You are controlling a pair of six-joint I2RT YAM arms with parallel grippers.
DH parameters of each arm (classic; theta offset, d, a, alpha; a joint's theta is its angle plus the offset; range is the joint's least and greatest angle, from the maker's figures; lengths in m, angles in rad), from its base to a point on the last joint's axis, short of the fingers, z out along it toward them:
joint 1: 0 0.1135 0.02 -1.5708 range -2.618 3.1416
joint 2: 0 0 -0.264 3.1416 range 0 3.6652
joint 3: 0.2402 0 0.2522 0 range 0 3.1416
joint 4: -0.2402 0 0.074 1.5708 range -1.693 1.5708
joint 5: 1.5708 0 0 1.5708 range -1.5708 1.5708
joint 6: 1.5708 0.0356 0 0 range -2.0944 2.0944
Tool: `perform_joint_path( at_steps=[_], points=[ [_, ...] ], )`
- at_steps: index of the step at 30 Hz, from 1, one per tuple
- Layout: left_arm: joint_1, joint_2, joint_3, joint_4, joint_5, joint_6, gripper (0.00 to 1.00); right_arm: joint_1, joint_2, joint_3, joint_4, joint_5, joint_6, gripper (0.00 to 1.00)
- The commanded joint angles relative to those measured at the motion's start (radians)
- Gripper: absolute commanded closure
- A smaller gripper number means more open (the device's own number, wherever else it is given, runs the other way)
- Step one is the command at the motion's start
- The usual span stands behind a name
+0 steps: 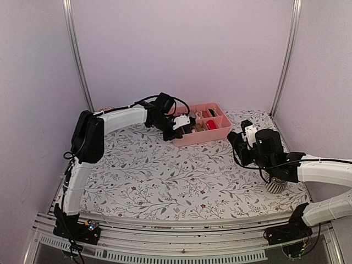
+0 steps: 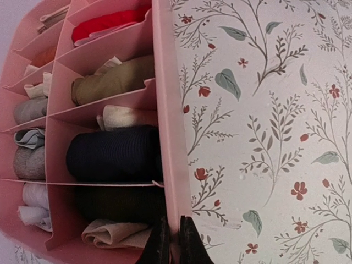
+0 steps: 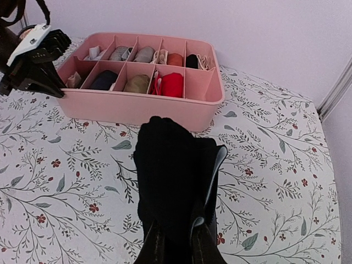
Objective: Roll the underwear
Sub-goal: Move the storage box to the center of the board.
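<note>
My right gripper (image 3: pixel 179 225) is shut on a rolled black underwear (image 3: pixel 170 170) with a pale inner edge showing on its right side. It holds the roll above the floral tablecloth, just in front of the pink divided tray (image 3: pixel 137 107). In the top view that gripper (image 1: pixel 240 144) hangs right of the tray (image 1: pixel 206 135). My left gripper (image 2: pixel 175 223) is shut on the tray's long side wall (image 2: pixel 168 82), one finger inside and one outside. In the top view it (image 1: pixel 184 125) sits at the tray's left end. A dark ribbed roll (image 2: pixel 113 154) with a beige band beside it fills one compartment.
Other compartments hold red (image 2: pixel 107 22), olive (image 2: pixel 113 82), grey (image 2: pixel 30 162) and white (image 2: pixel 36 201) fabric bundles. A white ribbed round object (image 1: pixel 276 185) stands under my right arm. Purple walls and metal posts close in the back and sides of the table.
</note>
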Motion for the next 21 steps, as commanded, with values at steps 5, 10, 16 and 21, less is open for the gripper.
perform_joint_path(
  at_steps=[5, 10, 16, 21],
  points=[
    [-0.041, -0.136, -0.26, -0.153, 0.133, -0.001, 0.96, -0.004, 0.108, 0.079, 0.004, 0.055, 0.047, 0.98],
    [-0.07, -0.237, -0.432, -0.106, 0.157, -0.03, 0.95, -0.004, 0.245, 0.252, -0.139, 0.045, 0.082, 0.98],
    [-0.102, -0.346, -0.575, -0.037, 0.154, -0.086, 0.85, -0.004, 0.406, 0.486, -0.385, 0.109, 0.241, 0.98],
    [-0.102, -0.388, -0.62, 0.01, 0.146, -0.116, 0.48, -0.004, 0.498, 0.606, -0.513, 0.102, 0.354, 0.98]
  ],
)
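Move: The left hand already pinches the box's near wall by its left corner; the middle of the board lies about 12 cm back and 3 cm right of this hand, some 7 cm below, and the navy roll about 4 cm ahead and 6 cm right. The right hand holds the rolled black underwear; the empty compartment lies roughly 23 cm ahead, 6 cm left and 13 cm below, the red roll about 22 cm ahead and 11 cm left. Back towards the base, nearly level, the left hand drags the storage box by its near wall for about 15 cm, drifting slightly left, fingertips swinging back some 15 degrees; near the end its fingers open around the wall. The right hand keeps its grip on the rolled underwear, dips 2 cm, then reaches forward about 7 cm and left, rising again, towards the empty compartment while tipping down and turning slightly clockwise. ##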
